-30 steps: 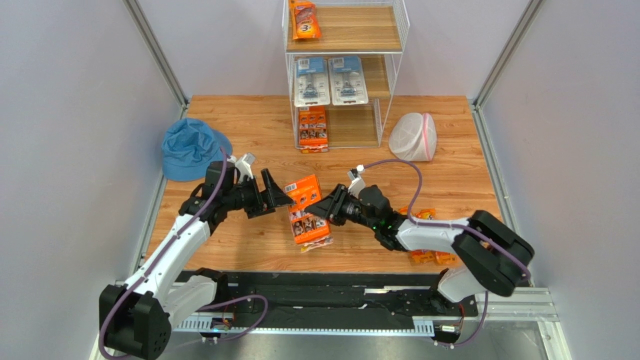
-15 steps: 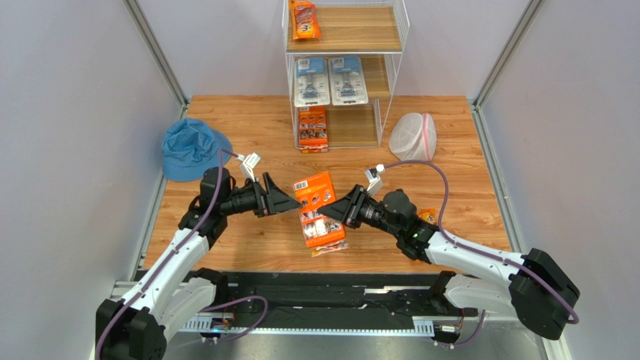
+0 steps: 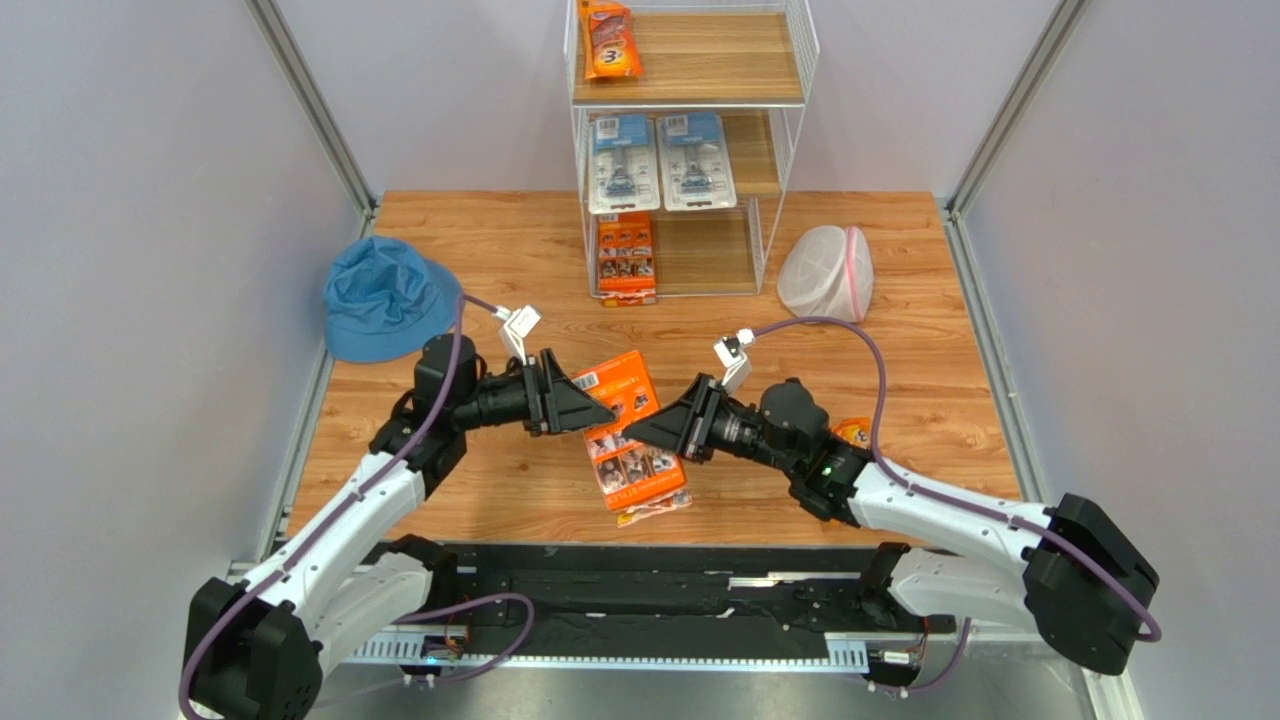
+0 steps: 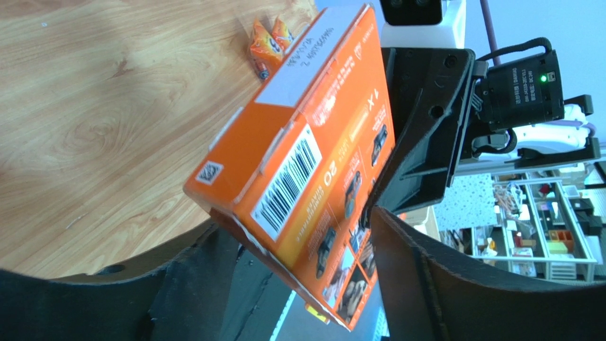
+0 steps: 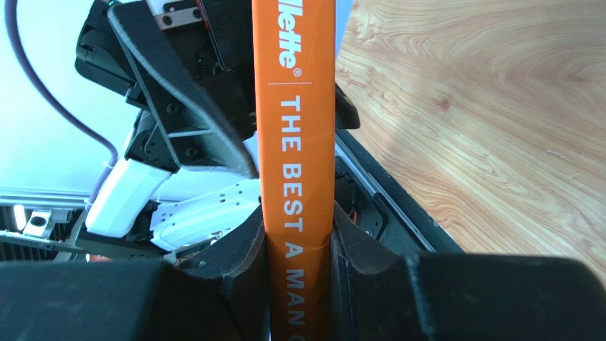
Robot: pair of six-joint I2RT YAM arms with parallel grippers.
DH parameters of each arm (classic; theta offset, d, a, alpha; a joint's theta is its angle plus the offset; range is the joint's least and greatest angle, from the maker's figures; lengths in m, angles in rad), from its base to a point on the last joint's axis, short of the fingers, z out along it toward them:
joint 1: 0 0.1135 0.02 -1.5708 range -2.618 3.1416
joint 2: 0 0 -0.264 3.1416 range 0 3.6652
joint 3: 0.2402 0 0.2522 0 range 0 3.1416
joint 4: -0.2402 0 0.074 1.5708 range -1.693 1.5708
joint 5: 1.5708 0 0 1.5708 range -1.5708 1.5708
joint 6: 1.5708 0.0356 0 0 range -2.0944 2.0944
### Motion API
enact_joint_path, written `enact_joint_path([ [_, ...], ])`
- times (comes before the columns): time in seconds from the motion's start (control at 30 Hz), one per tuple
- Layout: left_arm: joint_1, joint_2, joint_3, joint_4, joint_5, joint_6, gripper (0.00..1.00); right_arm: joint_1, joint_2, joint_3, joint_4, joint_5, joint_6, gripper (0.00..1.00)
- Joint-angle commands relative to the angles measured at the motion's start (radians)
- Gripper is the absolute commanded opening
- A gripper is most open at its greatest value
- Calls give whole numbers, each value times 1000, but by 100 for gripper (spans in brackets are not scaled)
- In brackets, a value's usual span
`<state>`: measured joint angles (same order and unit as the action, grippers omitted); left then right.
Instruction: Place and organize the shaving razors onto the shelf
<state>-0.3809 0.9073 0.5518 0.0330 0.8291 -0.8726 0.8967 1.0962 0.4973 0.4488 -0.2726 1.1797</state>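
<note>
A flat orange razor multi-pack hangs above the table between both arms. My right gripper is shut on its right edge, and the fingers press both faces of the pack in the right wrist view. My left gripper stands open around the pack's upper left corner; the pack lies tilted between its spread fingers. The shelf at the back holds an orange bag on top, two blister cards in the middle and an orange multi-pack at the bottom.
A blue bucket hat lies at the left, behind the left arm. A white mesh bag with pink trim sits right of the shelf. Orange razor bags peek out from behind the right arm, and show on the wood in the left wrist view.
The left gripper has moved right onto the pack's corner and its jaws have narrowed. The right gripper has kept its hold on the pack and shifted it slightly.
</note>
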Motion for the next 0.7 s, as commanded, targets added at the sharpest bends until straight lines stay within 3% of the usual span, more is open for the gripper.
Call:
enact_joint_path([
  [0.0,-18,13,23,97,8,-14,68,19,8,60,48,-33,-18,24],
  [0.13,-30,16,23,120,19,-19,41,37,14,49,54,-31,-9,26],
  [0.27,-33,7,28,110,21,-11,24,42,-27,29,-11,24,-14,35],
  [0.3,-33,2,30,105,21,-11,21,47,-41,29,-40,42,-23,39],
  [0.33,-33,4,33,102,18,-8,13,48,-57,26,-64,59,-31,49],
  [0.4,-33,8,34,102,15,-12,1,50,-113,17,-145,114,-46,61],
  [0.43,-33,10,39,102,18,-14,0,50,-133,12,-160,130,-49,70],
  [0.53,-33,22,48,117,25,-28,0,50,-206,-11,-223,182,-60,84],
  [0.67,-33,38,45,203,24,-80,0,50,-309,-58,-275,231,-55,89],
])
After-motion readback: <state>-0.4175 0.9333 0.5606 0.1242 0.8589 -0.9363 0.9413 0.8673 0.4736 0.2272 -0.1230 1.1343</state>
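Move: The orange razor box, gripped by the right hand at its right edge, has its middle about 4 cm to the right of the left hand, 3 cm back and roughly 1 cm lower; the left fingers are open around its near edge. From the right hand that middle is some 2 cm to the left and about level. The matching box on the bottom shelf lies about 28 cm ahead of the left hand, 3 cm to its right and some 17 cm lower. Nearly in place, the left hand closes its fingers on the razor box's left edge and pinches the two broad faces, easing up and right by a centimetre or so. Once it has hold, the right hand opens wide, letting go of the opposite edge, and begins to back off to its right by about 3 cm, slightly back and up. ##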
